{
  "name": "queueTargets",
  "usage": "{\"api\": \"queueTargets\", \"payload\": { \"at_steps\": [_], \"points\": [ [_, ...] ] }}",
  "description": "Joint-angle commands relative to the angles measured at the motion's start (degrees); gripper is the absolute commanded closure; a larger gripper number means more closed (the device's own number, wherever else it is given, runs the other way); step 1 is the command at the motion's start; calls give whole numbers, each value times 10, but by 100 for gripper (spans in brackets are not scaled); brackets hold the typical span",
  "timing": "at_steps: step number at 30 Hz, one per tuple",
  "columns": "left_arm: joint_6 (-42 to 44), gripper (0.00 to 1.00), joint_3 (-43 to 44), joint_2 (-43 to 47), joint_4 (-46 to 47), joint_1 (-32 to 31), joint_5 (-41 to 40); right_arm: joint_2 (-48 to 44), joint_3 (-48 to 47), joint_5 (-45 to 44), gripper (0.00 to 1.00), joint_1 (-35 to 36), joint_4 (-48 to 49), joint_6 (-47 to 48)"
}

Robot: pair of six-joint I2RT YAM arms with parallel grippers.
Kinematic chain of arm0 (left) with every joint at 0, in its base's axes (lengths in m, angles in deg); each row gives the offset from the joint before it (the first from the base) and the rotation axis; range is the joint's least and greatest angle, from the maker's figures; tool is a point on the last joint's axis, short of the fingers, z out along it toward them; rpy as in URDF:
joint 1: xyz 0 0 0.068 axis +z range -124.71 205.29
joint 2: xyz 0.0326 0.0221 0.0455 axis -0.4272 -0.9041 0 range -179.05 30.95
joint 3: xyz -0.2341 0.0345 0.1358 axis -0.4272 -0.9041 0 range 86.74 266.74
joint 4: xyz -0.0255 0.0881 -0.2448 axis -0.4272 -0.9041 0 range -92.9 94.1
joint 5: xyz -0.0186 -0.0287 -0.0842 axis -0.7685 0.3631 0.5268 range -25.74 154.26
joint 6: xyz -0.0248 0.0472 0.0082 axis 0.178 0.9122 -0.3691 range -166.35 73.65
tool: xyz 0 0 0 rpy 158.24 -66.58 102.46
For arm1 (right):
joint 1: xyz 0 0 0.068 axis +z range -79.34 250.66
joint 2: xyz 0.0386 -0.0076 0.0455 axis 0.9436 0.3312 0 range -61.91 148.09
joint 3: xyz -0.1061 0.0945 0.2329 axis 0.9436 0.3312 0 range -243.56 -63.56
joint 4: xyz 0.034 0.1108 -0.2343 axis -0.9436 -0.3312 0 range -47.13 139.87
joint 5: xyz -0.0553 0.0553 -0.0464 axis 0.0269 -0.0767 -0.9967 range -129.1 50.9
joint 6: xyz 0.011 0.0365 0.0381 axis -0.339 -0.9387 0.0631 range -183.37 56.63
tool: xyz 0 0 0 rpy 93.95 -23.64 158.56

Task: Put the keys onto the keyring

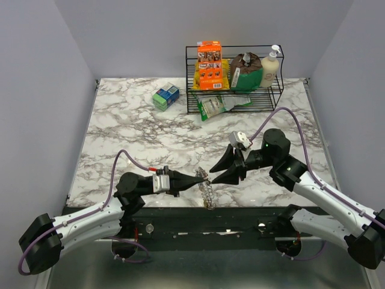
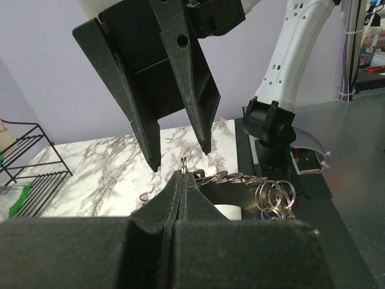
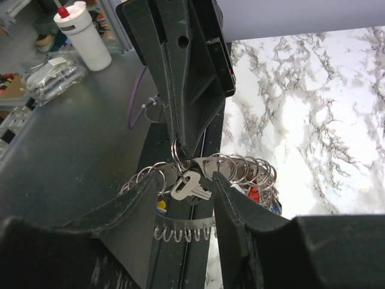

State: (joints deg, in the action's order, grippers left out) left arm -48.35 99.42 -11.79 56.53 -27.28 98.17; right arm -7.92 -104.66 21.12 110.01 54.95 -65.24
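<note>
The keyring is a silvery metal band strung with many small split rings, hanging at the table's near edge below my left gripper. That gripper is shut on one small split ring. In the right wrist view a plain silver key hangs from that ring against the keyring's band. Yellow, red and blue key heads hang from the band. My right gripper is open; its fingertips straddle the hanging key without holding anything.
A black wire rack at the back holds snack packs, a bag and a soap bottle. A green and blue box lies to its left. The dark base rail runs along the near table edge under the keyring.
</note>
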Motion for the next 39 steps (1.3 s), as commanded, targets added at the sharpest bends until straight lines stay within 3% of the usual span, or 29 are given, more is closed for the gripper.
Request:
{"api": "queueTargets", "payload": {
  "at_steps": [1, 4, 14, 19, 29, 38, 39],
  "points": [
    [-1, 100, 19, 9, 21, -1, 9, 6, -8, 23, 51, -2, 16, 6],
    [-2, 100, 19, 10, 20, -1, 7, 10, -8, 23, 57, -2, 17, 3],
    [-3, 100, 18, 12, 17, -1, 5, 17, -4, 29, 59, -2, 20, -1],
    [-4, 100, 12, 20, 23, -1, 0, 21, -1, 29, 67, -2, 20, -2],
    [-6, 100, 10, 24, 21, -1, 3, 36, -1, 33, 70, -2, 29, -13],
    [-7, 100, 8, 28, 13, -1, 4, 40, 0, 41, 81, -2, 38, -21],
    [-7, 100, 8, 28, 13, -1, 3, 40, 0, 42, 86, -2, 38, -21]
  ]
}}
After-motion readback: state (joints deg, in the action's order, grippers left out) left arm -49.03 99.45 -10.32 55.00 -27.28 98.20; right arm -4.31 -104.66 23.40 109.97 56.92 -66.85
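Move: The silver key dangles by the small ring still pinched in the left fingertips, some 2 cm to the right hand's left, level fore and aft and about 1 cm below, between its half-open fingers. The keyring's big band hangs behind and under the key, its middle roughly 2 cm back, 3 cm left and 5 cm down from the right hand. For the left hand the key is about 2 cm to its right and 1 cm below, level fore and aft. The right hand, its fingers pointing left at the left gripper's tip, sinks about 1 cm and edges half a centimetre towards the left fingertips, while its half-open fingers draw in steadily around the head of the silver key until only a narrow gap is left. The left hand keeps its shut fingers on the small ring and holds it out as a nearly still anchor, dipping about half a centimetre and coming back up, with hardly any turn in either wrist. ##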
